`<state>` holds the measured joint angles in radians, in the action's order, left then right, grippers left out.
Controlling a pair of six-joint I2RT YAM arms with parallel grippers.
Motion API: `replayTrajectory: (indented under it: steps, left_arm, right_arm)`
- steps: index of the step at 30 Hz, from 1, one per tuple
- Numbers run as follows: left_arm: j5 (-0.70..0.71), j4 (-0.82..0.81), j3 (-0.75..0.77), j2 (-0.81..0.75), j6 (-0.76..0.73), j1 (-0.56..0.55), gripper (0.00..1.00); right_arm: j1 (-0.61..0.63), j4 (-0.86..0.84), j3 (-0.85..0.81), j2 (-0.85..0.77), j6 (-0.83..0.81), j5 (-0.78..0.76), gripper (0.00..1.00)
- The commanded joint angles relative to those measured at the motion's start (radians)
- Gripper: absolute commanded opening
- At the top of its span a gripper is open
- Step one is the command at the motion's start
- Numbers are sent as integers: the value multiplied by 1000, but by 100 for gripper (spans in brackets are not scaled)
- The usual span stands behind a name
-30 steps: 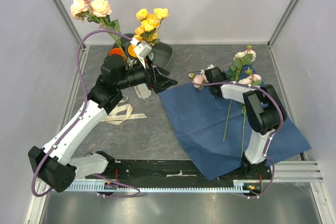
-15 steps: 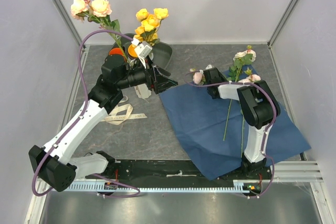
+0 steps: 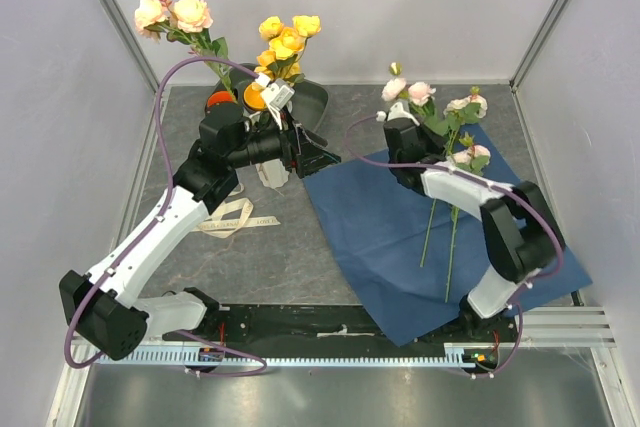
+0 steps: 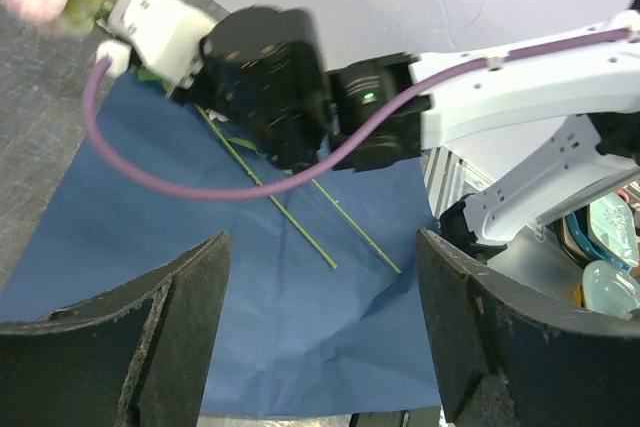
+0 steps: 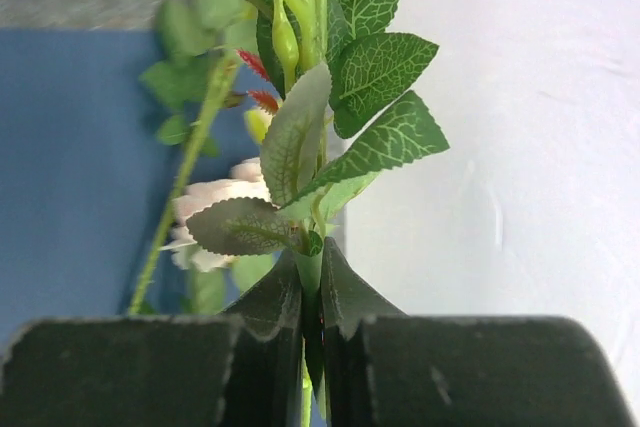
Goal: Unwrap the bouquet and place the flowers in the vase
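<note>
My right gripper (image 3: 398, 125) is shut on the green stem (image 5: 318, 282) of a pale pink flower (image 3: 420, 92), holding it upright above the back of the blue paper (image 3: 380, 237). Leaves fan out just above the closed jaws. Two more flowers (image 3: 470, 105) lie on the paper, their long stems (image 3: 430, 232) pointing toward me. Left of the paper, my left gripper (image 3: 325, 157) hangs open and empty, facing the paper (image 4: 250, 307). Below its wrist shows part of the white vase (image 3: 272, 175); pink (image 3: 172, 15) and yellow flowers (image 3: 285, 32) rise above it.
A cream ribbon (image 3: 235, 217) lies loose on the table, left of the paper. A dark grey tray (image 3: 312, 102) and orange bowls (image 3: 222, 99) sit behind the left arm. White walls enclose the table on three sides. The right arm (image 4: 270, 77) crosses the upper part of the left wrist view.
My right gripper has shut on a pink flower's stem and lifted it off the paper, swinging up and toward the back. The left arm has barely moved.
</note>
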<state>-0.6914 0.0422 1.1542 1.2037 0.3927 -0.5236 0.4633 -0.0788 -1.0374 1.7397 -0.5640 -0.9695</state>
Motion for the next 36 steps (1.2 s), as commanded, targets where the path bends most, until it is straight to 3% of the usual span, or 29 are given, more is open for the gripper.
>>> replayTrajectory:
  steps: [1,5,7,9,12,18,22,29,36]
  left_arm:
    - [-37,-63,1,2,34,-3,80]
    - [-57,-82,-2,8,51,-3,80]
    - [-85,-91,-2,17,61,-3,80]
    - [-118,-110,-2,26,77,-3,80]
    - [-175,-143,1,49,100,-3,78]
    - [-230,-171,2,86,121,-45,70]
    - [-232,-134,16,103,89,-98,71]
    - [-178,-74,32,106,40,-148,74]
    - [-115,28,68,115,-18,-150,50]
  right_arm:
    - [0,13,-20,-178,-14,-126,9]
    - [1,40,-61,-319,-4,-106,8]
    - [1,179,-105,-371,128,-37,8]
    - [3,322,-168,-446,301,163,4]
    - [2,373,-168,-561,458,515,0]
    - [5,147,-30,-742,818,1088,0]
    - [26,-70,49,-784,1005,1273,0]
    - [135,-185,122,-807,1066,1293,0]
    - [261,-171,126,-818,1001,1203,0]
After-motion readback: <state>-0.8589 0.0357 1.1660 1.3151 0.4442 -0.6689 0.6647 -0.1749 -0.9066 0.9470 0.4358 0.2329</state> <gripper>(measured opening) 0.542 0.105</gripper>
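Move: The rose stem gripped in my right fingers is to go to my left hand, whose open fingers are about 27 cm to the right hand's left, 17 cm back and 21 cm higher. Roses still on the blue wrapping lie some 8 cm right of my right hand, 5 cm farther out and 11 cm below. From my left hand, that held stem is 27 cm right, 17 cm ahead and 21 cm down; the vase stands about 15 cm left, 13 cm ahead, 23 cm below. Keeping the rose stem pinched, I raise my right hand about 23 cm, then sweep it some 23 cm left and 18 cm back to my left hand, rolling it over until its fingers point forward-left. I bring my left hand about 5 cm back and 5 cm right to meet the stem, sinking slightly and turning clockwise, and partly close its fingers at the end. ##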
